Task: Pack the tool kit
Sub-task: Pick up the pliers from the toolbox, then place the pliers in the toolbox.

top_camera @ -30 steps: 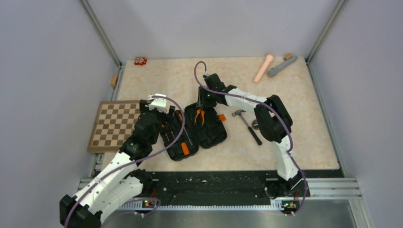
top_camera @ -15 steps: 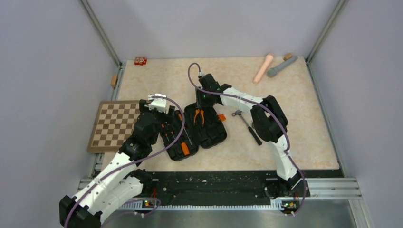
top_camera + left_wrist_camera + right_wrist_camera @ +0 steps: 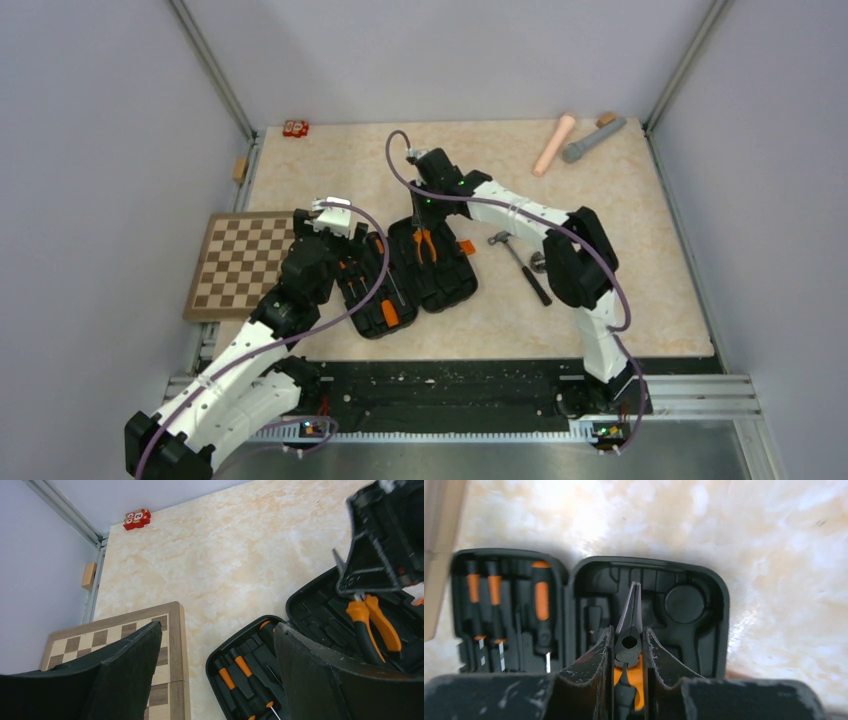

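Note:
The black tool kit case (image 3: pixel 458 290) lies open in the middle of the table, both halves facing up. Orange-handled screwdrivers (image 3: pixel 240 675) sit in slots of its left half (image 3: pixel 459 560). The pliers (image 3: pixel 631 610) lie in the right half (image 3: pixel 704 580), nose pointing to the far side. My right gripper (image 3: pixel 629 632) reaches down into that half, its fingers pressed on either side of the pliers' pivot (image 3: pixel 424 245). My left gripper (image 3: pixel 215 645) hovers open over the case's left edge with nothing between its fingers (image 3: pixel 125 670).
A brown chessboard (image 3: pixel 240 262) lies left of the case. A hammer (image 3: pixel 520 262) rests to the right, near the orange latch (image 3: pixel 466 247). Pink (image 3: pixel 553 143) and grey (image 3: pixel 593 139) cylinders lie at the back right. A small red object (image 3: pixel 295 127) sits at the back left.
My right gripper has shifted slightly left and its jaws have closed in on the pliers. The left arm has not moved.

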`<state>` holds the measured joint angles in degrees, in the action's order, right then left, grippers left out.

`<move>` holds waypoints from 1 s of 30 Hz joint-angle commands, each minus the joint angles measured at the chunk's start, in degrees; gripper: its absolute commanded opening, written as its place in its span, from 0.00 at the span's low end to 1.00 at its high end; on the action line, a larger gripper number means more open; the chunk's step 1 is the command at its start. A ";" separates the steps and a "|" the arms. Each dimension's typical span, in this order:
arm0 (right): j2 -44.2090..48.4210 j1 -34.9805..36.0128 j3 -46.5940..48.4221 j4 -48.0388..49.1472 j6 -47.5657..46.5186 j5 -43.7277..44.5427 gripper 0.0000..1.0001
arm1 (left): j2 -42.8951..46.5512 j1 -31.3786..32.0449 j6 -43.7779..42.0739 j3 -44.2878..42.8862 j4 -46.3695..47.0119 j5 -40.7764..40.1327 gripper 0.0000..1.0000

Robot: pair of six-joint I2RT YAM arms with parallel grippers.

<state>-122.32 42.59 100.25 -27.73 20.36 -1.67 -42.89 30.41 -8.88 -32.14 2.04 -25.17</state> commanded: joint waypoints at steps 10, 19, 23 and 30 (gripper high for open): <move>19.33 2.61 -4.39 -5.61 -39.75 -8.91 0.00 | 1.77 -0.19 0.12 0.78 5.49 -13.11 0.85; 21.33 10.13 -9.26 -17.20 -82.44 -16.64 0.00 | 3.33 -3.50 1.76 1.19 7.28 -24.36 0.87; 17.64 13.09 -11.09 -17.40 -86.17 -13.28 0.00 | 3.76 -4.13 1.64 1.63 7.96 -23.97 0.87; 13.96 18.06 -15.53 -14.64 -87.99 -7.16 0.13 | 3.70 -4.16 1.62 1.78 7.93 -22.50 0.86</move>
<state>-107.48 58.26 86.41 -44.18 -63.18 -11.53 -39.75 26.55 -7.97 -31.18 6.94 -47.64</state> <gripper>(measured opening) 0.183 0.863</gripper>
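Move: The right hand already holds the pliers by the joint, jaws pointing outward, over the far end of the case's right tray; that tray's middle lies about 9 cm back, 3 cm to the right and 5 cm below. The middle of the left tray is some 15 cm back and 10 cm left, while the hammer lies 10 cm back and 24 cm right. From the empty left hand, the right tray is about level, 22 cm right and 19 cm below. Keeping its grip on the pliers, the right hand first rises about 12 cm off the tray's far end, then swings back some 15 cm along the tray while turning about 90 degrees counter-clockwise, and sinks again over the near end to almost its starting height. Meanwhile the left hand, open and empty, draws about 9 cm left and slightly up, away from the case, swivelling some 25 degrees counter-clockwise. ##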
